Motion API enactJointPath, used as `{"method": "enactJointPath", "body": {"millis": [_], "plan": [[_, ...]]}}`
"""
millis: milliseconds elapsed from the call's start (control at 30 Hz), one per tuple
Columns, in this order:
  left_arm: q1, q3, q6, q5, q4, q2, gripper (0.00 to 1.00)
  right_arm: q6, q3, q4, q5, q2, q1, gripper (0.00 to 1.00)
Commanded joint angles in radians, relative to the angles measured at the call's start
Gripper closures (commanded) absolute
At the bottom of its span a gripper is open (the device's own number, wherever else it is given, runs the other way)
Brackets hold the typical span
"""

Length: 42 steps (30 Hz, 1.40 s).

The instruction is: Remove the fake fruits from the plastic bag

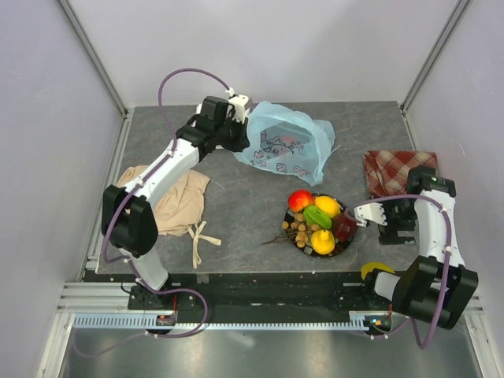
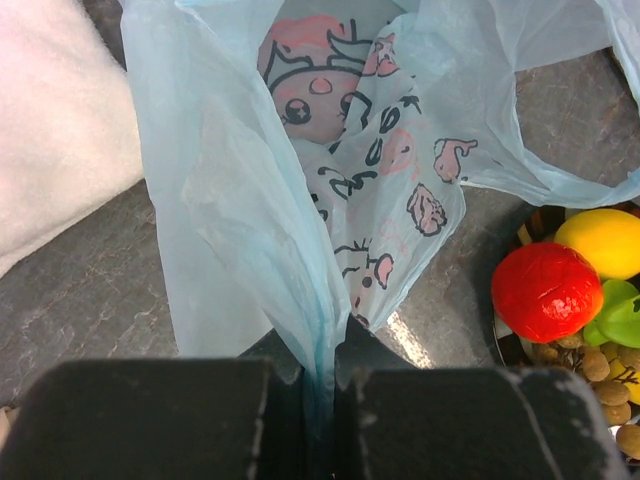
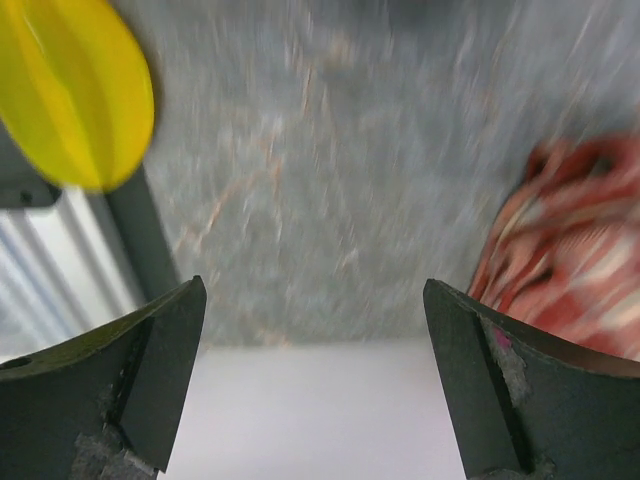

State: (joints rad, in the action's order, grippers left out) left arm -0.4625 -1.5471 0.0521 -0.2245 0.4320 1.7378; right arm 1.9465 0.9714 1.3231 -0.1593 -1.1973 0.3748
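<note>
The light-blue plastic bag [image 1: 287, 146] with its pink-and-dark print lies at the back middle of the table. My left gripper [image 1: 236, 126] is shut on its edge, and the thin film is pinched between the jaws [image 2: 335, 350]. The bag [image 2: 330, 180] hangs open, and I see no fruit inside it. The fake fruits lie on a dark plate [image 1: 288, 223]: a red apple [image 1: 299, 200], a lemon [image 1: 327, 206], a green piece [image 1: 316, 216], a dark-red piece [image 1: 344, 227] and a berry cluster [image 1: 298, 231]. My right gripper [image 1: 396, 233] stands open and empty to the right of the plate [image 3: 312, 290].
One yellow fruit [image 1: 376, 270] lies by the right arm's base [image 3: 75, 90]. A red checked cloth [image 1: 398, 172] is at the right and a beige cloth [image 1: 177, 201] at the left under the left arm. White walls close in the table.
</note>
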Motion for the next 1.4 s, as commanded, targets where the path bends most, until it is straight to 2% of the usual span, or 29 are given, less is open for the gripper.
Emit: {"method": "enactJointPath", "body": {"millis": [0, 33, 167, 333, 433, 567, 667, 800, 867, 1033, 1133, 1233, 1333, 1367], "plan": [[0.038, -0.025, 0.053, -0.052, 0.007, -0.014, 0.98, 0.039, -0.04, 0.14, -0.229, 0.022, -0.071, 0.02], [0.045, -0.015, 0.067, -0.056, -0.013, -0.024, 0.98, -0.03, -0.057, 0.14, -0.232, 0.037, -0.08, 0.02], [0.074, 0.031, 0.104, -0.059, -0.021, -0.069, 0.98, -0.08, -0.166, 0.142, -0.21, 0.116, -0.097, 0.02], [0.074, 0.05, 0.114, -0.114, -0.016, -0.093, 0.98, -0.173, -0.175, 0.142, -0.25, 0.059, -0.194, 0.02], [0.074, 0.045, 0.114, -0.108, -0.003, -0.096, 0.98, -0.236, -0.18, 0.145, -0.192, 0.027, -0.224, 0.03], [0.076, 0.045, 0.095, -0.085, 0.014, -0.096, 0.98, -0.189, -0.214, 0.146, -0.149, 0.018, -0.226, 0.03], [0.079, 0.044, 0.078, -0.076, 0.02, -0.087, 0.98, -0.23, -0.2, 0.145, -0.141, -0.047, -0.241, 0.02], [0.091, 0.033, 0.08, -0.072, 0.02, -0.064, 0.98, -0.178, -0.215, 0.145, 0.029, -0.103, -0.2, 0.07], [0.093, 0.036, 0.078, -0.055, 0.019, -0.054, 0.98, -0.135, -0.194, 0.145, -0.005, -0.155, -0.154, 0.07], [0.097, 0.045, 0.069, -0.047, 0.017, -0.04, 0.98, -0.141, -0.163, 0.146, -0.045, -0.272, -0.189, 0.08], [0.099, 0.051, 0.058, -0.032, 0.016, -0.037, 0.98, -0.152, -0.152, 0.146, -0.048, -0.31, -0.212, 0.11], [0.099, 0.051, 0.055, -0.024, 0.016, -0.029, 0.98, -0.182, -0.137, 0.146, -0.075, -0.346, -0.244, 0.19], [0.099, 0.047, 0.046, -0.019, 0.017, -0.024, 0.98, -0.202, -0.132, 0.146, -0.105, -0.343, -0.257, 0.28], [0.099, 0.047, 0.045, -0.016, 0.017, -0.024, 0.98, -0.216, -0.134, 0.145, -0.108, -0.34, -0.257, 0.36]]}}
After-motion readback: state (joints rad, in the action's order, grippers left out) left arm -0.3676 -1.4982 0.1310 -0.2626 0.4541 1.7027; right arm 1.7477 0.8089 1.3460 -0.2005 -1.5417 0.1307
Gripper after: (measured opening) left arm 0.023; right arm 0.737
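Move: The yellow fruit at the table's near edge lies about 11 cm back, 8 cm left and 8 cm below the open right hand. From that hand, the dark red fruit is 16 cm left and 2 cm ahead, the yellow pear about 23 cm left and 3 cm back, both some 7 cm lower. For the bag-holding left hand, the yellow fruit is roughly 42 cm back, 47 cm right and 19 cm down. Right hand sinks about 8 cm, back-left towards the yellow fruit, starting to close; left draws the bag leftward. ##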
